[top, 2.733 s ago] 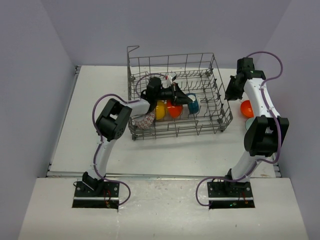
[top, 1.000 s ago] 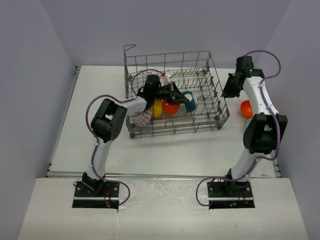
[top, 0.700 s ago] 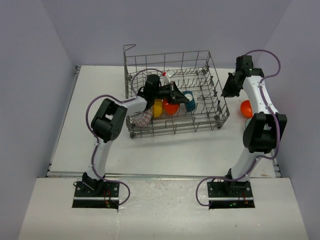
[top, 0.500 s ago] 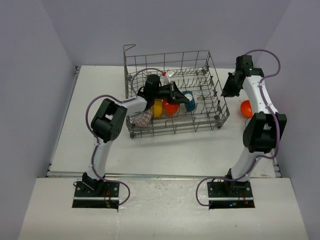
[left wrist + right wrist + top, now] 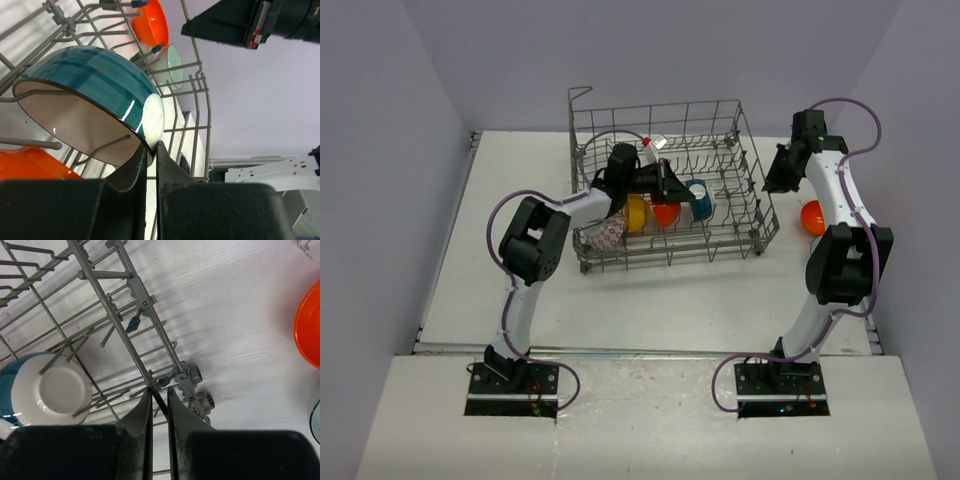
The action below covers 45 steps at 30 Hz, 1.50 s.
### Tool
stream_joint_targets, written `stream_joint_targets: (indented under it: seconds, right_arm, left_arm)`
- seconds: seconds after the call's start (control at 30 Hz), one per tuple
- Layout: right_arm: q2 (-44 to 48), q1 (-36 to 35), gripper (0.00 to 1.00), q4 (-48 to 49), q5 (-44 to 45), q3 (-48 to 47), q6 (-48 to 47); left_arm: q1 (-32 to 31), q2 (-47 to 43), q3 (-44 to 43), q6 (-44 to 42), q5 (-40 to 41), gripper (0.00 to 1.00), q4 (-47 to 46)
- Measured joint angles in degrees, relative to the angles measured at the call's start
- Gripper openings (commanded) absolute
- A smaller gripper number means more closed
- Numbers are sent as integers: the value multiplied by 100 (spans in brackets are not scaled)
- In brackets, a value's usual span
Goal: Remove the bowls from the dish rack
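The grey wire dish rack (image 5: 725, 135) stands mid-table. Inside it my left gripper (image 5: 672, 188) is shut on the rim of the teal-blue bowl (image 5: 699, 198); the left wrist view shows both fingertips pinching that bowl (image 5: 90, 70) at its lower edge, my gripper (image 5: 150, 146) just beneath. A yellow bowl (image 5: 636, 213), an orange bowl (image 5: 666, 214) and a white red-patterned bowl (image 5: 605, 238) sit in the rack. My right gripper (image 5: 772, 184) is shut on a wire of the rack's right side (image 5: 125, 335), my gripper (image 5: 159, 391) clamping it.
Outside the rack, another orange bowl (image 5: 811, 216) lies on the table to the right, with a pale bowl (image 5: 173, 62) beside it. Rack tines (image 5: 107, 335) and the tall grid sides surround the left gripper. Walls close in the table at the back and on both sides.
My left arm has drawn slightly left with the teal-blue bowl still gripped. The rack has shifted a little left since the earliest frame. The right gripper keeps its hold.
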<state>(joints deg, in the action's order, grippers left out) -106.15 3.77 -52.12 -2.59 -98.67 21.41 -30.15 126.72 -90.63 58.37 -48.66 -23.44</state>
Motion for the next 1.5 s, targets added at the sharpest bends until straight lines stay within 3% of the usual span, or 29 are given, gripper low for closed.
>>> stream_joint_targets:
  seconds: [0.23,0.47,0.63,0.67,0.8,0.9,1.03,1.17,1.33,1.43,1.5]
  right_arm:
    - [-42,15,0,15,0,-50,7]
    - [-42,15,0,24,0,-50,7]
    - [-42,15,0,33,0,-48,7]
    - [-42,15,0,48,4,-46,4]
    - [-39,31,0,140,17,-20,0]
    - [-15,31,0,238,90,37,0]
    - [35,26,0,271,168,98,15]
    - [46,15,0,278,175,118,20]
    - [57,9,0,282,195,122,24]
    - [79,2,0,284,212,131,42]
    - [87,-2,7,273,219,136,52]
  left_arm:
    - [114,59,-24,667,199,0,-352]
    - [122,136,-94,785,203,0,-385]
    - [125,136,-146,455,295,0,-164]
    - [122,136,-181,396,332,5,-79]
    - [103,136,-385,129,544,6,302]
    - [74,138,-619,-92,846,12,684]
    - [-20,173,-1471,-107,1237,21,483]
    - [-273,129,-2232,-197,1386,22,186]
    - [-485,42,-2328,-446,1609,21,372]
    - [-494,0,-2295,-763,1873,27,901]
    - [-472,-81,-2227,-986,2109,26,1283]
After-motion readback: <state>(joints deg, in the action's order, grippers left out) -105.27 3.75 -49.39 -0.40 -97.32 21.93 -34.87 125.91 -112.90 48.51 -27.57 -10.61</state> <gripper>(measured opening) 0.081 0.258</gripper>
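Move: The teal bowl at the left fingertips has its middle about 3 cm to the right and some 5 cm below, level in reach. From the left hand, the rack's orange bowl stands about 6 cm left and 3 cm back, the yellow bowl about 13 cm left and 3 cm back, both some 7 cm lower. For the right hand the teal bowl's middle lies about 16 cm left, 2 cm back and 5 cm below. Ease the left gripper, still shut on the teal bowl's rim, about 4 cm forward while the right gripper keeps its hold on the rack's side rail. Then open the left fingers to about a quarter, come free of the rim and lift quickly away from the bowl, some 15 cm up with a small drift left and a 20-degree roll, sinking back slightly at the end. ##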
